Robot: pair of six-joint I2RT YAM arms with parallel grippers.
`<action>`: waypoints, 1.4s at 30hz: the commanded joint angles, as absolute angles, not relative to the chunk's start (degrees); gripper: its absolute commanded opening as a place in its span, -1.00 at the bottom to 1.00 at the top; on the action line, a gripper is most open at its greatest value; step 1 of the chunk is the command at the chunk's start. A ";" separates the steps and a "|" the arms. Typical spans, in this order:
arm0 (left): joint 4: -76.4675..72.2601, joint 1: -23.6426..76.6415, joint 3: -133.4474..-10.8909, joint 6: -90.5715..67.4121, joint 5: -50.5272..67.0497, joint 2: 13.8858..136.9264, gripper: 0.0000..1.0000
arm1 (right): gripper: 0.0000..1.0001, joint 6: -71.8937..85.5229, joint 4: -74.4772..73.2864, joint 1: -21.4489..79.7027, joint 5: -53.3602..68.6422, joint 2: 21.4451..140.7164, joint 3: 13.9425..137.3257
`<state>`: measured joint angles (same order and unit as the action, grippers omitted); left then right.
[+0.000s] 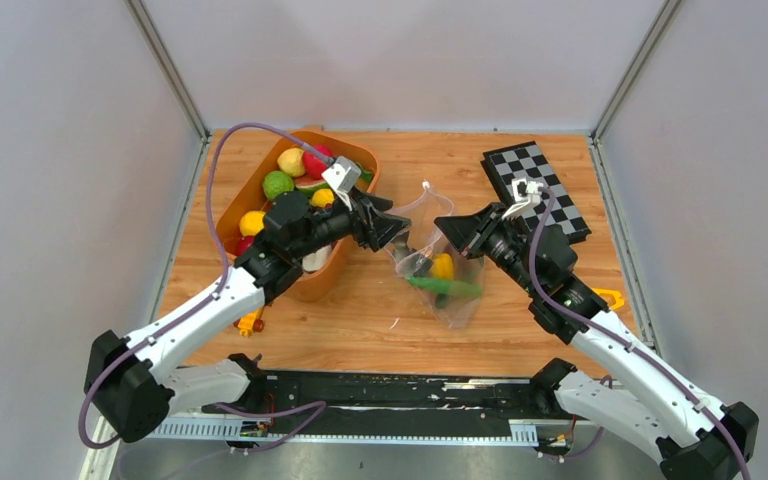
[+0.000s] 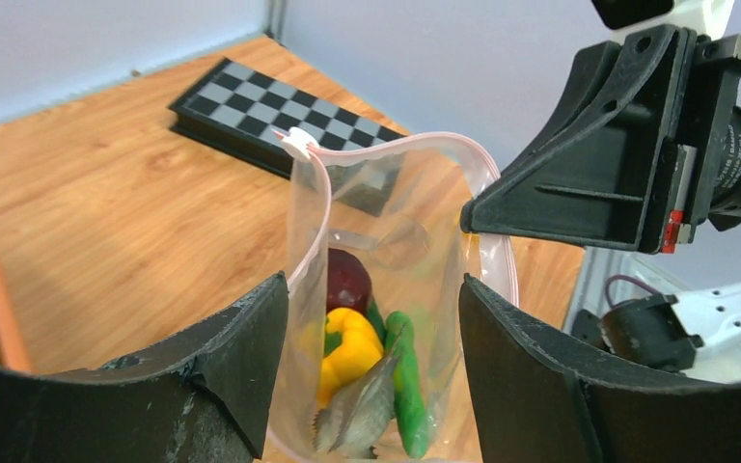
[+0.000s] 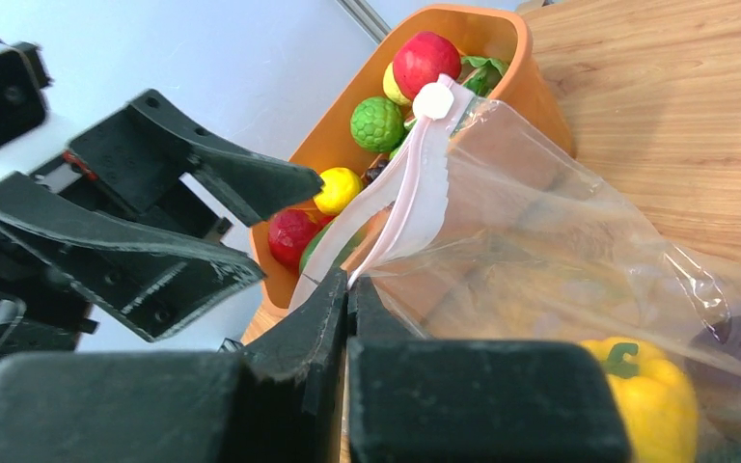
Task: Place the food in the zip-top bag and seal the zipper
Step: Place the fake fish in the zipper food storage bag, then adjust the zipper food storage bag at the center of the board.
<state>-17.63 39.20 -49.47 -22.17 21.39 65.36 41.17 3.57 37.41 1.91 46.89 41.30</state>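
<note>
The clear zip-top bag (image 1: 460, 306) hangs above the table between both arms with its mouth held open. Inside lie a yellow pepper (image 2: 352, 349), a green cucumber (image 2: 408, 391), a dark purple piece (image 2: 347, 278) and a grey leafy piece (image 2: 362, 417). My right gripper (image 3: 350, 286) is shut on the pinkish zipper (image 3: 397, 193) at the mouth's right side. My left gripper (image 2: 371, 371) is open, its fingers (image 2: 241, 362) pointing level at the mouth from the left, with nothing between them. In the top view the left gripper (image 1: 398, 230) faces the right gripper (image 1: 443, 226) across the bag.
An orange tub (image 1: 345, 265) with several toy fruits stands at the left, beside my left arm. A checkerboard (image 1: 535, 190) lies at the back right. A yellow toy car (image 1: 250, 322) sits near the tub's front. A yellow object (image 1: 610, 297) lies by the right arm.
</note>
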 commanded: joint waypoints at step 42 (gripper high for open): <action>8.93 39.11 -69.46 -19.45 17.96 62.44 -1.00 | -1.00 33.09 -7.51 37.21 -10.66 45.68 48.81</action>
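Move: The left hand, open and empty over the bag mouth, goes for the bag's left rim, about 2 cm to its left, level fore-and-aft and some 7 cm below. The zip slider stands about 6 cm ahead, 4 cm right and near hand height; inside the bag the fish lies some 14 cm below, 2 cm back, 3 cm right, with the yellow pepper about 5 cm right of the fish and 2 cm farther out. From the right hand, that left rim is some 8 cm left, level fore-and-aft and 6 cm below. The left hand first lifts slightly and swings about 4 cm to its left, clear of the bag mouth, then drops some 8 cm beside the bag's left rim, tipping its fingers down roughly 25 degrees and closing them until they pinch the rim. With the rim caught it rises again by about 5 cm, while the right hand keeps its shut grip on the opposite rim and barely shifts. ##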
